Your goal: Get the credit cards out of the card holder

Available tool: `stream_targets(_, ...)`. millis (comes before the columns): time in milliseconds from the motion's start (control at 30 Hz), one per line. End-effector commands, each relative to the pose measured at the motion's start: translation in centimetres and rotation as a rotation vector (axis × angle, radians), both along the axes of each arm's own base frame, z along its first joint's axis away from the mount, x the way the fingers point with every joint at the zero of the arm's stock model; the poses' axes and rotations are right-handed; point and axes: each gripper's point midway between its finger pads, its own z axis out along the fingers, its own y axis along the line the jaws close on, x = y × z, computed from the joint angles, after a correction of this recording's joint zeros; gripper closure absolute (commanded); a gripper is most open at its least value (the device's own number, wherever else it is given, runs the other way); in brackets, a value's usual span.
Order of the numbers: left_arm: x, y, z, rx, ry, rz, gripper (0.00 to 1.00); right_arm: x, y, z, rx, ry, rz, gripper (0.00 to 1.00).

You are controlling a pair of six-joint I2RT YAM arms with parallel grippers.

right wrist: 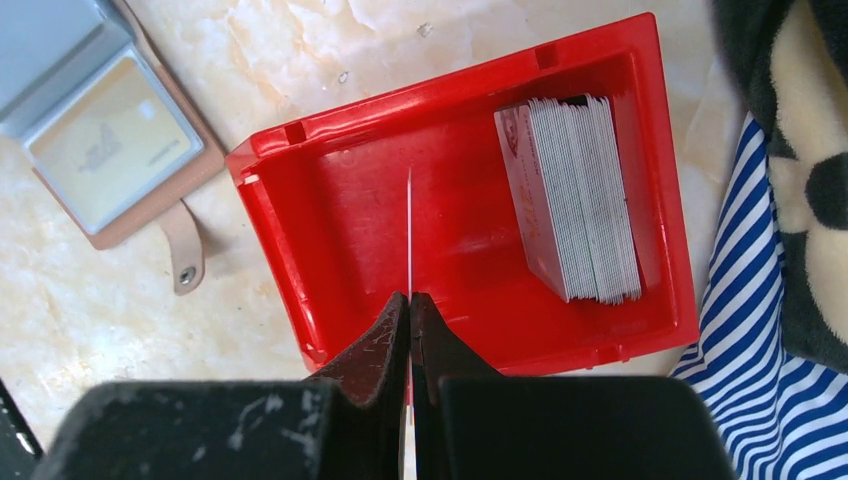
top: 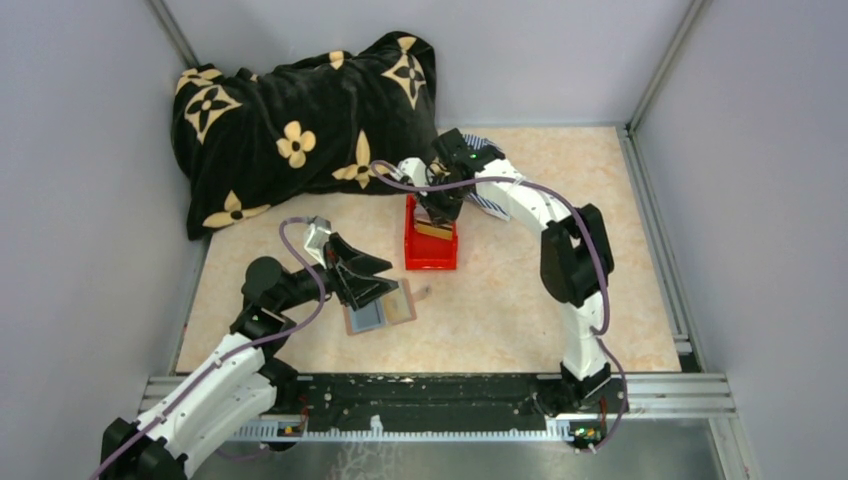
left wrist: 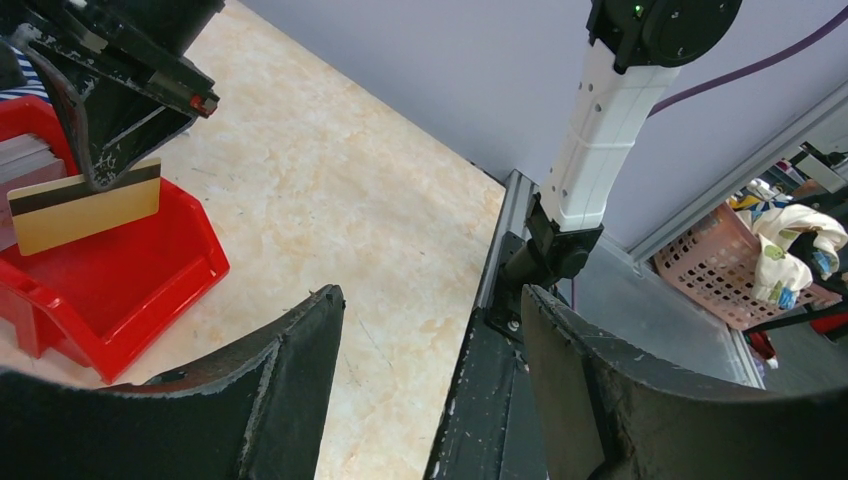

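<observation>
The card holder [top: 383,311] lies open on the table, and a tan credit card [right wrist: 110,150] shows in one pocket beside its grey panel [right wrist: 48,40]. My left gripper [top: 388,278] hovers over the holder's far left edge, open, with nothing between its fingers [left wrist: 300,350]. My right gripper [top: 438,212] is shut on a tan credit card with a black stripe [left wrist: 85,205], held upright over the red bin [top: 430,262]. This card appears edge-on [right wrist: 409,225] in the right wrist view, in front of the right gripper [right wrist: 410,297]. A stack of credit cards [right wrist: 580,195] stands in the bin.
A black blanket with tan flowers [top: 300,120] fills the back left. A blue-and-white striped cloth [right wrist: 770,340] lies just behind the red bin [right wrist: 440,95]. A metal rail [top: 430,395] runs along the near edge. Grey walls close in both sides.
</observation>
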Motion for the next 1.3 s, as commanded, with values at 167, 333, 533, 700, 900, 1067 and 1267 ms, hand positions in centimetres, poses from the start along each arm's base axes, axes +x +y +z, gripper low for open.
stream_targets(167,0.0,0.0,0.7,-0.006,-0.038,-0.002,0.28,2.2,0.6,1.4,0.015,-0.091,0.095,1.0)
stream_targets(333,0.0,0.0,0.7,-0.006,-0.038,-0.004,0.28,2.9,1.0,0.3,-0.002,-0.082,0.129,1.0)
stream_targets(533,0.0,0.0,0.5,-0.003,-0.037,-0.003,0.28,3.6,1.1,-1.0,-0.029,-0.086,0.169,1.0)
stream_targets(700,0.1,-0.1,0.4,-0.002,-0.033,-0.011,0.28,4.2,1.0,-1.7,-0.048,-0.097,0.176,1.0)
stream_targets(900,0.1,-0.2,0.3,0.0,-0.029,-0.016,0.29,4.9,0.9,-2.7,-0.072,-0.112,0.18,1.0)
stream_targets(1067,0.2,-0.1,0.1,0.003,-0.025,-0.012,0.29,5.6,1.2,-2.8,-0.071,-0.137,0.176,1.0)
stream_targets(1267,0.2,-0.2,0.0,0.005,-0.024,-0.019,0.29,5.9,1.3,-3.2,-0.069,-0.154,0.185,1.0)
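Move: The right hand holds a gold card above the red box; the card stack there stands about 6 cm ahead, 1 cm left and 6 cm below. The box's middle is some 1 cm ahead and 1 cm left, the open card holder 16 cm back and 12 cm left, the striped cloth 15 cm ahead and 11 cm right. From the left hand the stack lies roughly 21 cm ahead, 7 cm right, 20 cm down. The right hand, still pinching the gold card, goes forward and down about 4 cm each, towards the stack. ##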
